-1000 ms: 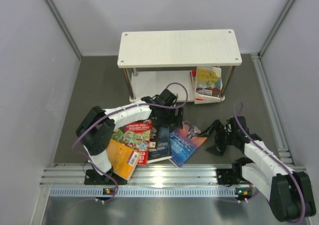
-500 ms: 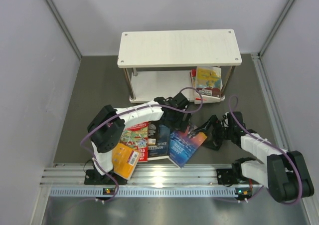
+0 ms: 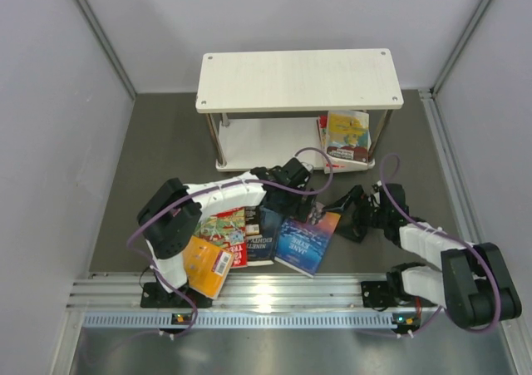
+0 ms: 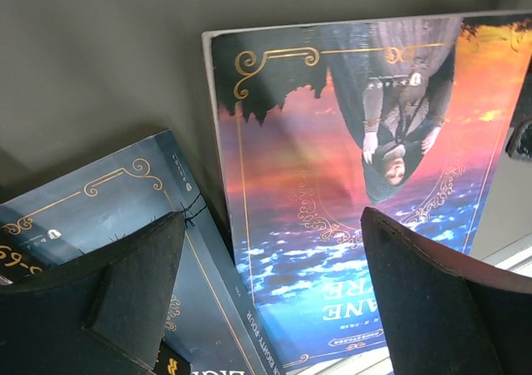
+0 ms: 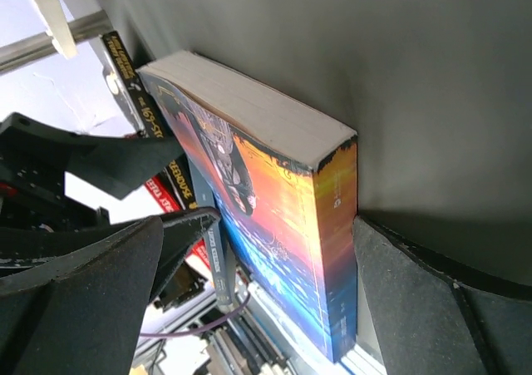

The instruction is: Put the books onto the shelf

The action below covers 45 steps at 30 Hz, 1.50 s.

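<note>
Several books lie at the table's near edge: an orange-yellow one (image 3: 204,263), a cartoon-covered one (image 3: 224,224), a dark blue one (image 3: 264,235) (image 4: 100,217) and a sunset-covered one (image 3: 304,239) (image 4: 349,184) (image 5: 274,217). Two more books (image 3: 347,137) rest on the lower board of the shelf (image 3: 299,80). My left gripper (image 3: 289,194) (image 4: 270,300) hovers open over the dark blue and sunset books. My right gripper (image 3: 342,211) (image 5: 258,300) is open, its jaws straddling the sunset book's spine edge, one finger (image 5: 432,308) low by the table.
The shelf's thin legs (image 3: 218,146) stand just behind the left gripper. A metal rail (image 3: 266,296) runs along the near edge under the book pile. Grey walls (image 3: 50,142) close in on both sides.
The right gripper has reached left up to the sunset book's edge. The left gripper has stayed in about the same place over that book, which has slid and turned slightly.
</note>
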{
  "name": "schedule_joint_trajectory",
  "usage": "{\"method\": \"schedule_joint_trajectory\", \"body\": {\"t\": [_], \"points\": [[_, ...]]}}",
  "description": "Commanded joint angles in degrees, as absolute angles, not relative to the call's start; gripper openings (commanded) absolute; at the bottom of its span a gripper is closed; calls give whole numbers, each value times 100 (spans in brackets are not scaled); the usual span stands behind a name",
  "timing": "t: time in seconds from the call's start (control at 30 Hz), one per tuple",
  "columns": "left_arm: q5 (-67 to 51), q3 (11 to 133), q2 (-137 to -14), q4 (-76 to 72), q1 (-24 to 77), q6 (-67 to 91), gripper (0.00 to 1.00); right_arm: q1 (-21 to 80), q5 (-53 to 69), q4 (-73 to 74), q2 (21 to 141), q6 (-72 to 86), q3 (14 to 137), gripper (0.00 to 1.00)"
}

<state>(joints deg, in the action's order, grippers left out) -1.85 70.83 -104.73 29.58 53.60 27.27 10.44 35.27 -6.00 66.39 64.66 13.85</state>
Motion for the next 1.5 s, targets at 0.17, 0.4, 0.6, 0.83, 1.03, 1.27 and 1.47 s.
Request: {"method": "schedule_joint_trajectory", "body": {"t": [0.17, 0.4, 0.6, 0.83, 1.03, 1.27, 1.47], "points": [[-627, 7083, -11022, 2344, 5686, 2813, 91, 1257, 2883, -229, 6768, 6004, 1063, 97], [650, 7637, -10898, 2725, 5678, 2470, 91, 1266, 2804, 176, 6443, 5845, 1019, 97], [-428, 7604, -11390, 2551, 5669, 2653, 85, 1257, 2786, 299, 6425, 5810, 1081, 97], [-1635, 6874, -11382, 1592, 5687, 3462, 51, 1257, 2751, 378, 6337, 5783, 1011, 97], [-1915, 6505, -11014, 1214, 5599, 3787, 0, 1257, 2751, 527, 6223, 5766, 1055, 97], [-2995, 5055, -9625, -824, 4897, 5008, 0, 1239, 2611, 1439, 5636, 5362, 1371, 98], [-2883, 5071, -9220, -71, 4965, 4580, 0, 1204, 2584, 1810, 5054, 5388, 1424, 98]]}}
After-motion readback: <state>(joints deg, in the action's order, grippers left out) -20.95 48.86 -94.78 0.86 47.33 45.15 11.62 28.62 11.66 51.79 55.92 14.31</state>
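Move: The Jane Eyre book lies just under the open left fingers, its middle about 4 cm to their right, 3 cm back and 2 cm lower. From the left hand, the Nineteen Eighty-Four book is some 7 cm left and 5 cm back, the red book about 18 cm left and 6 cm back. From the right hand, whose open fingers are at Jane Eyre's spine, that book's middle is roughly 8 cm left and 5 cm back. Left hand shifts right, then back 3 cm, shutting at Jane Eyre's page edges; open right hand eases back. ##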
